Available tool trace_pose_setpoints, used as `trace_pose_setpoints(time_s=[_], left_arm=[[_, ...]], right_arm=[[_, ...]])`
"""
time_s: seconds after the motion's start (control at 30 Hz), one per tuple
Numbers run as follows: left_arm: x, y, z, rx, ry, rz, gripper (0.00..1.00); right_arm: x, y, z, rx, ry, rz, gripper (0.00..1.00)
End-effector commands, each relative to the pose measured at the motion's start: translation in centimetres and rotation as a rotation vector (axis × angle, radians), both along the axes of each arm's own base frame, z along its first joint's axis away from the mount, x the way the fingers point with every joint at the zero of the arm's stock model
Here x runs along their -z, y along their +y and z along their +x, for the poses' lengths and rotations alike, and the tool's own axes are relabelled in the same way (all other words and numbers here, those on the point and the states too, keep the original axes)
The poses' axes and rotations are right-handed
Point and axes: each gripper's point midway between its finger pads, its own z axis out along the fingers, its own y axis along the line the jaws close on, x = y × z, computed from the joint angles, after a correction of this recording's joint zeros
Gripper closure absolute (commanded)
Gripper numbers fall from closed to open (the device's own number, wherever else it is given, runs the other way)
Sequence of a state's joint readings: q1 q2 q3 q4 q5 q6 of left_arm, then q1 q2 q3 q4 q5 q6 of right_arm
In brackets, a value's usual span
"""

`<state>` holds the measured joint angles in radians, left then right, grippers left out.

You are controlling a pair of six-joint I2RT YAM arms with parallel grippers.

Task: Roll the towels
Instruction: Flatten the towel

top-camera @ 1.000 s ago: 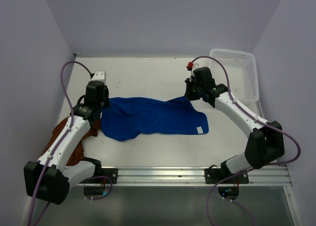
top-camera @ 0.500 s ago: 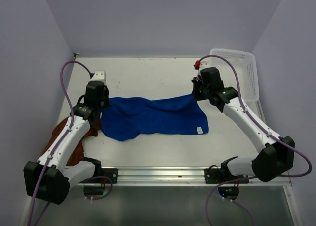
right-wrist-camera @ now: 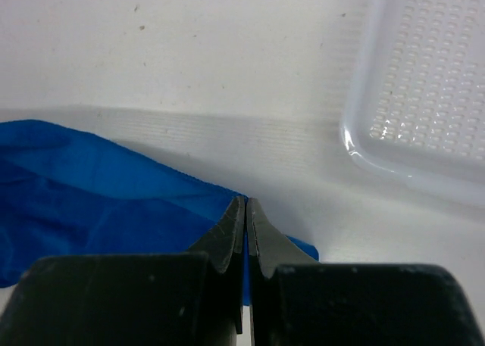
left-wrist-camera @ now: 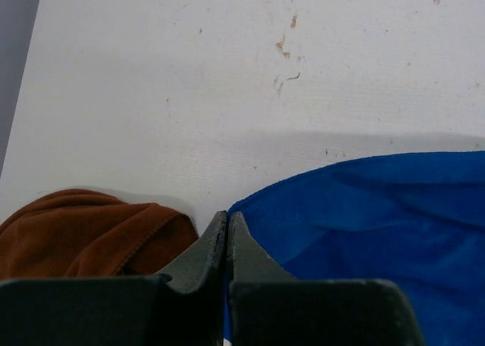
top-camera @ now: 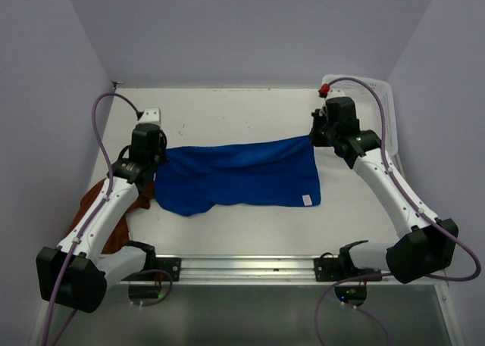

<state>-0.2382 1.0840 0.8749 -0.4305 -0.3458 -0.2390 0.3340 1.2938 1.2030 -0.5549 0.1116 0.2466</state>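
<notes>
The blue towel (top-camera: pixel 239 176) lies stretched across the middle of the table, its far edge pulled taut between both arms. My left gripper (top-camera: pixel 161 154) is shut on the blue towel's (left-wrist-camera: pixel 364 225) far left corner; its jaws (left-wrist-camera: pixel 227 217) pinch the cloth edge. My right gripper (top-camera: pixel 314 140) is shut on the far right corner of the blue towel (right-wrist-camera: pixel 98 202), a strip of cloth showing between its jaws (right-wrist-camera: pixel 246 204). The rust-brown towel (top-camera: pixel 114 210) sits bunched at the table's left edge, beside and under the left arm, and shows in the left wrist view (left-wrist-camera: pixel 83 232).
A white perforated basket (top-camera: pixel 375 119) stands at the far right, just beyond the right gripper; its rim (right-wrist-camera: pixel 364 145) is close in the right wrist view. The white table (top-camera: pixel 227 115) has small stains behind the blue towel.
The right gripper has moved right and away from the bases with its corner, pulling the blue towel's far edge straight. The left arm has stayed put.
</notes>
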Motion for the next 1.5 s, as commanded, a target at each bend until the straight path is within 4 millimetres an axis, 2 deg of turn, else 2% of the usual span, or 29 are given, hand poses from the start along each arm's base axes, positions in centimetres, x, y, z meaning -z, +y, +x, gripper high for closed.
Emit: trace_pose_setpoints(time_s=[0.0, 0.1, 0.27, 0.47, 0.63, 0.83, 1.0, 1.27, 1.47], left_arm=[[-2.2, 0.4, 1.1, -0.003, -0.092, 0.026, 1.0], [-1.6, 0.5, 1.3, 0.0, -0.089, 0.037, 1.0], [-0.8, 0.5, 2.1, -0.014, -0.05, 0.049, 1.0], [-2.1, 1.1, 3.4, -0.044, -0.119, 0.06, 1.0], [-3.7, 1.8, 4.4, -0.063, -0.17, 0.076, 1.0], [-6.6, 1.8, 4.9, -0.046, -0.26, 0.083, 1.0], [-10.2, 1.7, 4.4, -0.008, -0.388, 0.087, 1.0], [-14.1, 1.9, 2.3, 0.014, -0.53, 0.089, 1.0], [-15.1, 3.0, 0.4, -0.021, -0.541, 0.112, 1.0]], right_arm=[[-3.5, -1.2, 1.5, 0.051, -0.073, 0.075, 1.0], [-4.2, -1.2, 2.3, 0.053, -0.087, 0.128, 1.0], [-3.6, -0.9, 2.9, 0.037, -0.07, 0.147, 1.0], [-2.9, -1.5, 3.4, 0.052, -0.062, 0.161, 1.0], [-3.8, -1.8, 4.0, 0.056, -0.071, 0.182, 1.0], [-6.9, -1.7, 3.9, 0.043, -0.129, 0.202, 1.0], [-10.1, -1.2, 3.2, 0.02, -0.176, 0.245, 1.0], [-14.0, -1.2, 0.4, -0.009, -0.229, 0.27, 1.0], [-16.1, -1.5, -2.3, -0.022, -0.26, 0.278, 1.0]])
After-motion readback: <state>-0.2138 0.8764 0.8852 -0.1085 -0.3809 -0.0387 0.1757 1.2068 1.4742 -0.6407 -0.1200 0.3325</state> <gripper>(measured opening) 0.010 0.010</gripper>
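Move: Each hand still pinches one far corner of the blue towel, the hands roughly 40 cm apart. The towel's middle lies about 21 cm right, 4 cm back and 8 cm below the left hand, and about 20 cm left, 7 cm back and 10 cm below the right. The brown towel lies some 14 cm left and 13 cm back of the left hand; the white basket's middle is about 14 cm right and 10 cm ahead of the right hand. Forward about 4 cm first, the left hand dipping slightly, the right shifting a couple of centimetres to its right, then both sweep upward, ending some 13 cm higher while drawing back 2 to 4 cm from their farthest reach. The left wrist tips its fingers up nearly 30 degrees; the right tips up less and rolls its left side up. Both shut grippers keep their corners of the blue towel. ##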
